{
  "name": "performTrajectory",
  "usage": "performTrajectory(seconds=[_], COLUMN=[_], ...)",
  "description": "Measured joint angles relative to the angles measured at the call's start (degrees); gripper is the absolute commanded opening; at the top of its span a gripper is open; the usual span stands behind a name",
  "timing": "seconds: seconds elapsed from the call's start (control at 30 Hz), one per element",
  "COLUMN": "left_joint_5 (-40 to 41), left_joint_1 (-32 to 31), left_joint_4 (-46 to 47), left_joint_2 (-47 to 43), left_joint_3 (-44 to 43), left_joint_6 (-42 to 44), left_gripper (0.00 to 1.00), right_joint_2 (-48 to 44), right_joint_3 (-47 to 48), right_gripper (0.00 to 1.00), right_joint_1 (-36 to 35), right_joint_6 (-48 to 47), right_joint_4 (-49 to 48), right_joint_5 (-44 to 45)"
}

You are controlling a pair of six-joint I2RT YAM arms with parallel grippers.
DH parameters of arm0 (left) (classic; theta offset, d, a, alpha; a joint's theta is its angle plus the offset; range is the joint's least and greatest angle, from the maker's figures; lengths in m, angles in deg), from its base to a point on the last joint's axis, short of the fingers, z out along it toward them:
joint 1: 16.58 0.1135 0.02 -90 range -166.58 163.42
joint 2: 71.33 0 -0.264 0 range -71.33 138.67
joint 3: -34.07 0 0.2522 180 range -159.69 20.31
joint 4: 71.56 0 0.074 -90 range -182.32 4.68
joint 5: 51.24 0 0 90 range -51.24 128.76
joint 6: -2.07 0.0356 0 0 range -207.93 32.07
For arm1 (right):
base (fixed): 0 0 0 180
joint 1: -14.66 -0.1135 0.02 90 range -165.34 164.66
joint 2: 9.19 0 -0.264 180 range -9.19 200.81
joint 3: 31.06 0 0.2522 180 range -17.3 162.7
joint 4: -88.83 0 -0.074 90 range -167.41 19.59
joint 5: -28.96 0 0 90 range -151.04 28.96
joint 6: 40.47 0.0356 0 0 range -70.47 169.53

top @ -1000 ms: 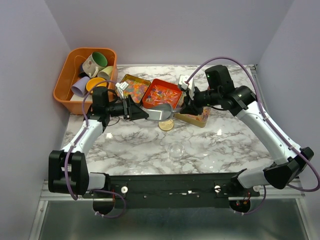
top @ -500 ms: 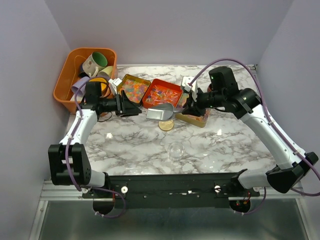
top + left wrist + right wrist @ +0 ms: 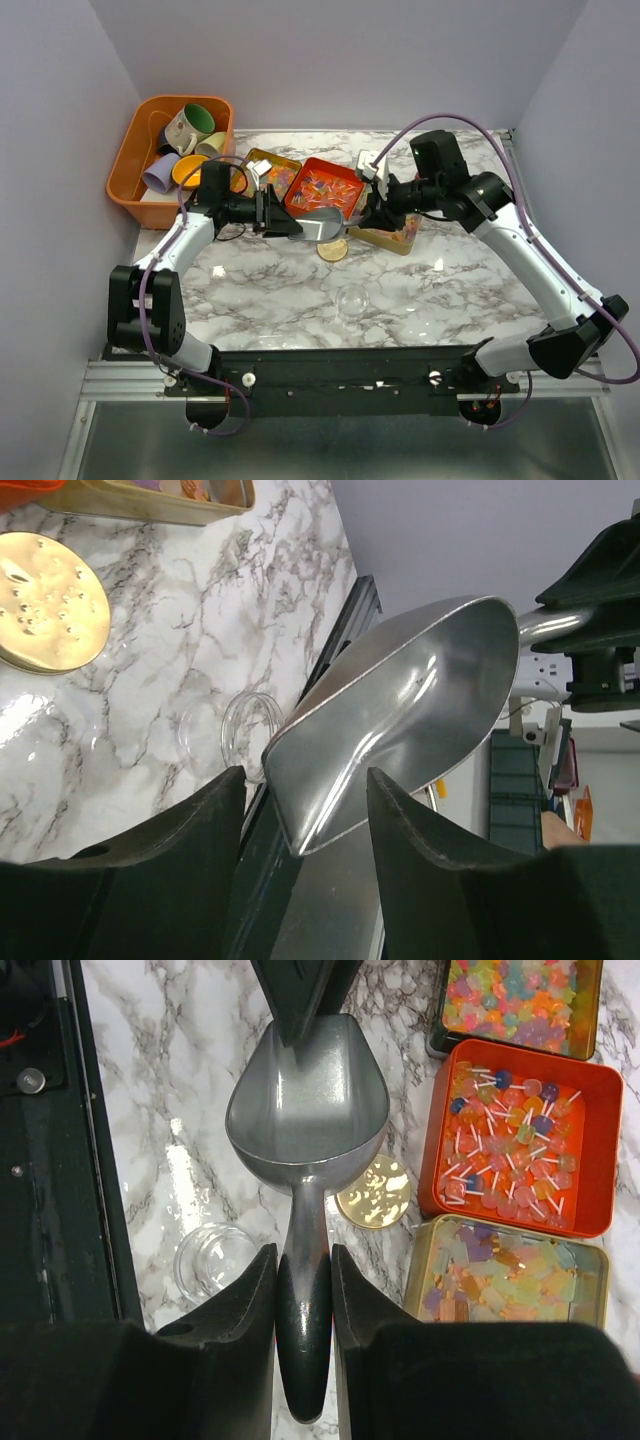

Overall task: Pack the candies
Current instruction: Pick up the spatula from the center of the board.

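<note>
The candies lie in three trays: small mixed sweets (image 3: 520, 1000) in a gold tray, lollipops (image 3: 515, 1140) in a red tray (image 3: 325, 187), and pale wrapped ones (image 3: 505, 1275) in another gold tray. My right gripper (image 3: 303, 1260) is shut on the black handle of an empty metal scoop (image 3: 307, 1090), held over the marble just in front of the red tray. My left gripper (image 3: 305, 820) is open, and its fingers (image 3: 180, 860) straddle the front lip of the scoop (image 3: 400, 700). From above, the left gripper (image 3: 285, 222) meets the scoop (image 3: 320, 226) from the left.
A flat gold disc (image 3: 333, 250) lies under the scoop's neck. A clear glass jar (image 3: 352, 300) stands nearer the arm bases. An orange bin (image 3: 130, 160) with coloured mugs sits at the back left. The left arm hides part of the left gold tray (image 3: 265, 165).
Half a second ago the left gripper had drawn back to the left, away from the scoop. It has now come back right to the scoop's lip. The right gripper still holds the handle.
</note>
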Motion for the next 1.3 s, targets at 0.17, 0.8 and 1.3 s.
performTrajectory(seconds=[0.17, 0.8, 1.3], left_joint_5=[-0.8, 2.8, 3.3], left_joint_1=[-2.3, -0.2, -0.1], left_joint_4=[3.3, -1.8, -1.9], left_joint_2=[2.1, 3.8, 3.9], left_joint_3=[-0.3, -4.5, -4.9], left_joint_6=[-3.4, -0.8, -1.4], left_gripper=[0.18, 0.00, 0.00], right_joint_2=[0.6, 7.1, 14.5], right_joint_3=[0.3, 5.4, 6.3], right_gripper=[0.01, 0.61, 0.56], right_joint_1=[-0.3, -0.4, -0.4], right_joint_6=[0.2, -6.0, -8.7], right_joint_4=[0.0, 7.5, 10.2], right_joint_5=[-0.2, -1.0, 1.8])
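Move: The spatula, a metal scoop, is held by its handle in the right hand; its middle lies some 6 cm to the left hand's right, level front to back and about 2 cm higher, with the front lip already between the left hand's open fingers. The gold lid is about 3 cm ahead, 7 cm right and 18 cm below the left hand; the red tray is 15 cm ahead and 6 cm right. The spatula's middle is about 6 cm left of the right hand and 3 cm lower. The left hand eases about 1.5 cm to the right while its open fingers close right down and pinch the front lip of the scoop's bowl, then carries it about 2 cm forward and holds still. Once that pinch is made, the right fingers spread and let go of the handle, and the right hand sinks some 7 cm with a slight forward drift, its fingertips tipping about 15 degrees farther down and staying open on either side of the handle. ##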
